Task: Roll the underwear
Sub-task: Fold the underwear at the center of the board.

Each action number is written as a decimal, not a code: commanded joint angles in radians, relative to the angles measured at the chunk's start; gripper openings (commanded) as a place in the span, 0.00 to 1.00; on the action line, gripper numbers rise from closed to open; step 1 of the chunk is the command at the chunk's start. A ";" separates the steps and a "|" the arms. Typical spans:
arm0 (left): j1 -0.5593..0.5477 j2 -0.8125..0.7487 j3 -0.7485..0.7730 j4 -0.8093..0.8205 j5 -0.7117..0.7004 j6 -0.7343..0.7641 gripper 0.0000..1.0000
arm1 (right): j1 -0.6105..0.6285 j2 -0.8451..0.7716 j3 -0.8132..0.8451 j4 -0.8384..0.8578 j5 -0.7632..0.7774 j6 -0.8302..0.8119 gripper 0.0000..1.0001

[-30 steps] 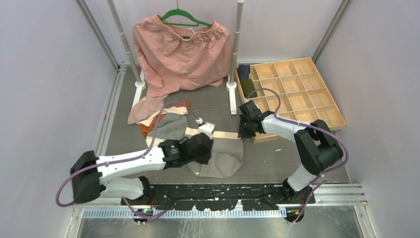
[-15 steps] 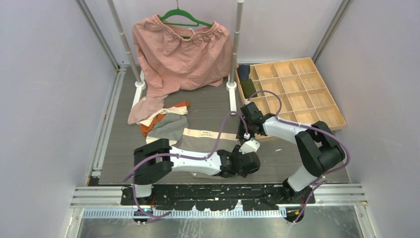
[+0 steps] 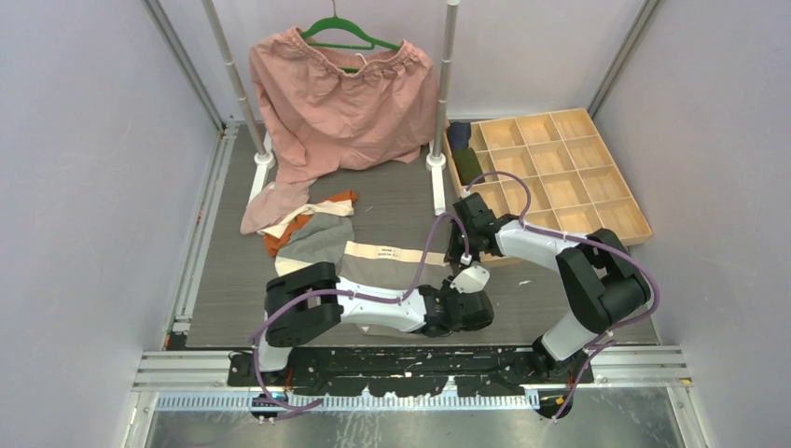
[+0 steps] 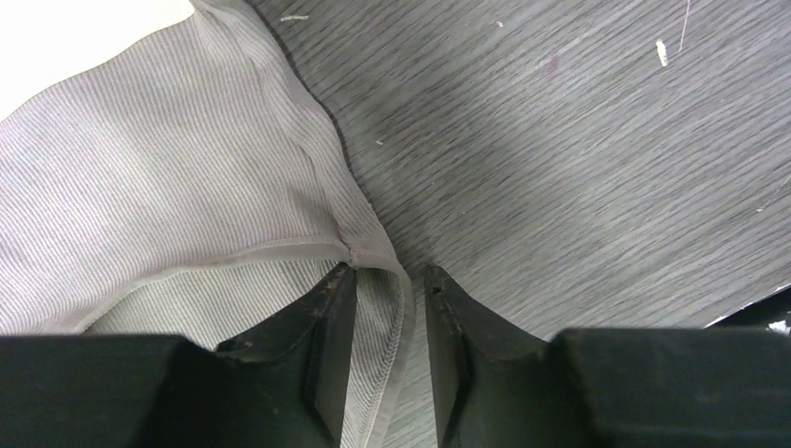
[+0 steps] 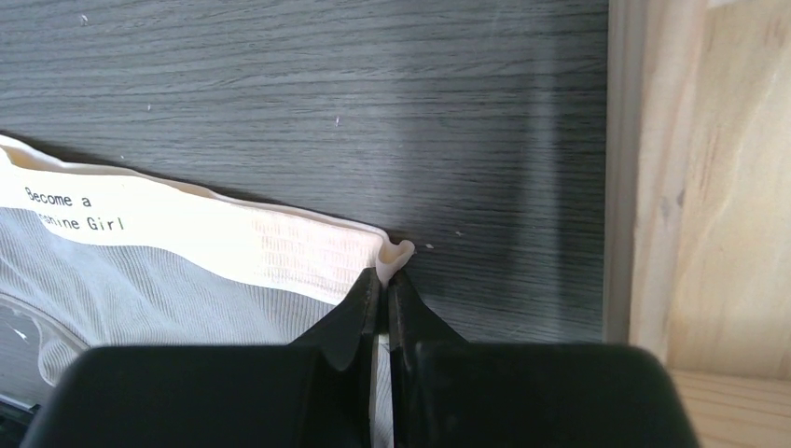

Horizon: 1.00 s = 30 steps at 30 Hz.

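Observation:
A grey ribbed underwear [image 3: 371,272] with a cream waistband [image 5: 201,229] printed with words lies flat on the dark table. My right gripper [image 5: 384,275] is shut on the waistband's right corner, beside the tray; from above the right gripper [image 3: 463,250] sits at that corner. My left gripper [image 4: 387,280] stands open low over the garment's leg hem [image 4: 373,247], with the hem's edge lying between the fingers [image 4: 331,313], unpinched. From above, the left gripper [image 3: 473,313] is at the garment's near right corner. More underwear [image 3: 303,227], pink, cream, orange and grey, lies piled at the left.
A wooden compartment tray [image 3: 560,177] stands at the right with dark cloth rolls [image 3: 464,154] in its far left cells. A salmon garment [image 3: 340,98] hangs on a green hanger between two rack posts with white feet [image 3: 436,161]. Grey walls close both sides.
My left arm swung from the grey garment's middle across to its near right corner, and its jaws widened then narrowed slightly. The right gripper kept its hold on the waistband.

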 commanded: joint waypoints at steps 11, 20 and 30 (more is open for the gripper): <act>-0.009 -0.061 -0.009 0.004 -0.001 0.012 0.01 | 0.002 -0.124 -0.009 -0.086 -0.008 0.014 0.03; -0.019 -0.189 -0.066 0.124 0.103 0.014 0.01 | 0.000 -0.284 0.027 -0.255 0.086 -0.011 0.01; -0.019 -0.296 -0.121 0.207 0.132 -0.002 0.01 | -0.001 -0.394 0.083 -0.408 0.128 -0.042 0.01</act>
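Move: The side edge of the grey underwear by its right leg opening lies right between the left hand's half-open fingers, about 1 cm below them. The right hand already holds the right end of the cream waistband, some 13 cm straight ahead of the left hand. From the right hand, the underwear's middle lies about 12 cm to the left and 7 cm back, the wooden tray's middle roughly 20 cm to the right and 16 cm ahead, and the clothes pile some 32 cm to the left and 7 cm ahead. The left hand stays down by the leg opening while its fingers close and pinch the side edge, then lifts it about 7 cm, easing back and to the right a couple of centimetres and tilting some 15 degrees so that the fingers point more to the right. The right hand keeps its grip on the waistband's end and rises about as far, drifting some 4 cm to the right and nearly as much back, so that both hands raise the right side of the underwear together. ##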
